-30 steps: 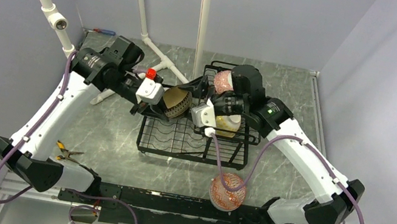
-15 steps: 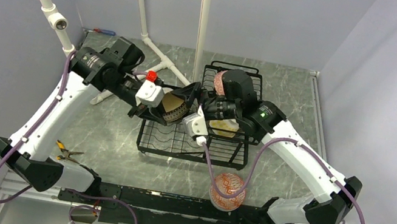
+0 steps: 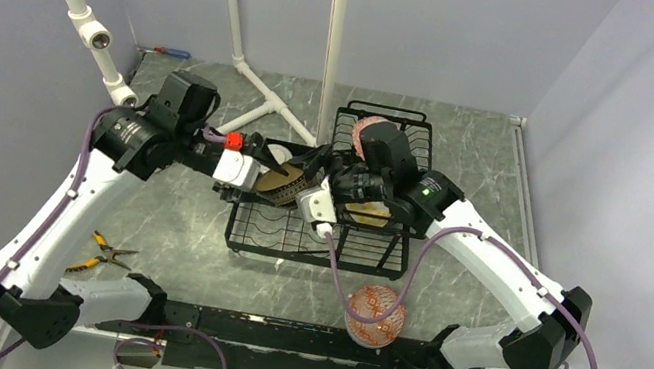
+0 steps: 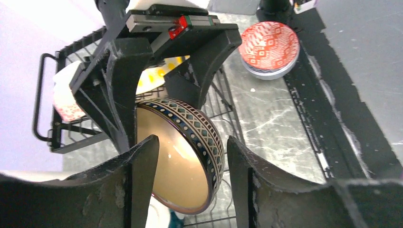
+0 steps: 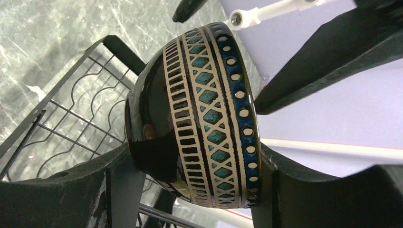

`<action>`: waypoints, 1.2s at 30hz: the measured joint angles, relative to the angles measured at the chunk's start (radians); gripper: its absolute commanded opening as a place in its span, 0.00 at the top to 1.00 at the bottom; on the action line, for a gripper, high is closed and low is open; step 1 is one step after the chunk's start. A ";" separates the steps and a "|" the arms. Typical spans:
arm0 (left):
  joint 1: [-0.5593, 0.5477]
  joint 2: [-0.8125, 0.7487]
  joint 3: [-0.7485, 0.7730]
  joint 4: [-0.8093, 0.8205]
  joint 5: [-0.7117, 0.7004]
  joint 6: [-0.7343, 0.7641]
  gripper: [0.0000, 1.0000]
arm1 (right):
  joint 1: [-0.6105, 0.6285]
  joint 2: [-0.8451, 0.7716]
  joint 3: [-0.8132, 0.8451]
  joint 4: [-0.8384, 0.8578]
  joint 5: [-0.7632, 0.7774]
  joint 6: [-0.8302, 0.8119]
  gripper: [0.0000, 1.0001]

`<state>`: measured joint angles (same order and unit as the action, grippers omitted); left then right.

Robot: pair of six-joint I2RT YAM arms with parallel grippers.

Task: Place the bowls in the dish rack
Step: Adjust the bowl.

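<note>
A dark bowl (image 3: pixel 286 182) with a teal and cream pattern and a tan inside hangs on its side over the left end of the black wire dish rack (image 3: pixel 239 230). My right gripper (image 3: pixel 301 180) is shut on this bowl (image 5: pixel 204 109), one finger on its foot and one on its rim. My left gripper (image 3: pixel 265 177) is open, its fingers either side of the bowl's rim (image 4: pixel 183 152) with gaps. A pink-patterned bowl (image 3: pixel 368 133) lies in the raised basket and a yellow-dotted bowl (image 3: pixel 366 214) in the rack under my right arm. A red-patterned bowl (image 3: pixel 374 315) sits on the table.
A white pipe frame (image 3: pixel 256 101) runs across the table behind the rack's left end. Pliers (image 3: pixel 110 253) lie near the left arm's base. A red-handled tool (image 3: pixel 172 52) lies at the back left wall.
My left gripper has opened off the dark bowl but is still at its rim. My right gripper has moved in and shut on the bowl.
</note>
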<state>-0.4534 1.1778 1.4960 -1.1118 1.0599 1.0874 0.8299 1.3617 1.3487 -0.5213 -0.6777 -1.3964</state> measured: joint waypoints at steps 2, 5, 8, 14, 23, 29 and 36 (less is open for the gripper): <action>0.000 -0.024 -0.025 0.055 -0.017 -0.010 0.35 | -0.006 0.000 -0.010 0.006 0.006 0.039 1.00; 0.000 -0.035 -0.044 0.111 -0.052 -0.024 0.31 | -0.022 0.000 -0.010 0.020 0.013 0.103 1.00; 0.000 -0.035 -0.051 0.163 -0.098 -0.040 0.21 | -0.042 0.002 -0.010 0.040 0.021 0.175 1.00; 0.000 -0.108 -0.156 0.379 -0.199 -0.148 0.07 | -0.062 0.002 -0.017 0.139 0.052 0.330 1.00; 0.000 -0.291 -0.351 0.656 -0.247 -0.265 0.06 | -0.063 -0.019 -0.075 0.297 0.073 0.543 1.00; 0.000 -0.271 -0.400 0.740 -0.256 -0.299 0.06 | -0.063 -0.042 -0.076 0.352 0.064 0.628 1.00; -0.004 -0.216 -0.410 0.818 -0.255 -0.330 0.10 | -0.063 -0.043 -0.076 0.364 0.042 0.653 1.00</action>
<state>-0.4576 0.9623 1.0855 -0.2943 0.8051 0.7574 0.7670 1.3182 1.2732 -0.1577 -0.6361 -0.7433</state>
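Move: The dark patterned bowl, held across rim and foot by my right hand, has its middle about 3 cm ahead of my left hand, 4 cm to its right and 1 cm below. From my left hand the yellow-dotted bowl on the upper rack is some 7 cm ahead, 19 cm right and 12 cm lower; the white-and-teal bowl in the lower rack is about 14 cm ahead, 4 cm left and 25 cm down. The patterned bowl's middle is 3 cm left of my right hand, level fore and aft, 1 cm below. I spread my half-open left fingers almost fully and bring that hand some 6 cm forward, with a small rise and partial dip, rolling it and swinging its fingertips up and forward until they straddle the bowl's rim and foot. Meanwhile my right hand keeps its grip and carries the bowl about 4 cm up and 3 cm forward, rolling it and swinging its fingertips up and forward by some 30 degrees overall. ##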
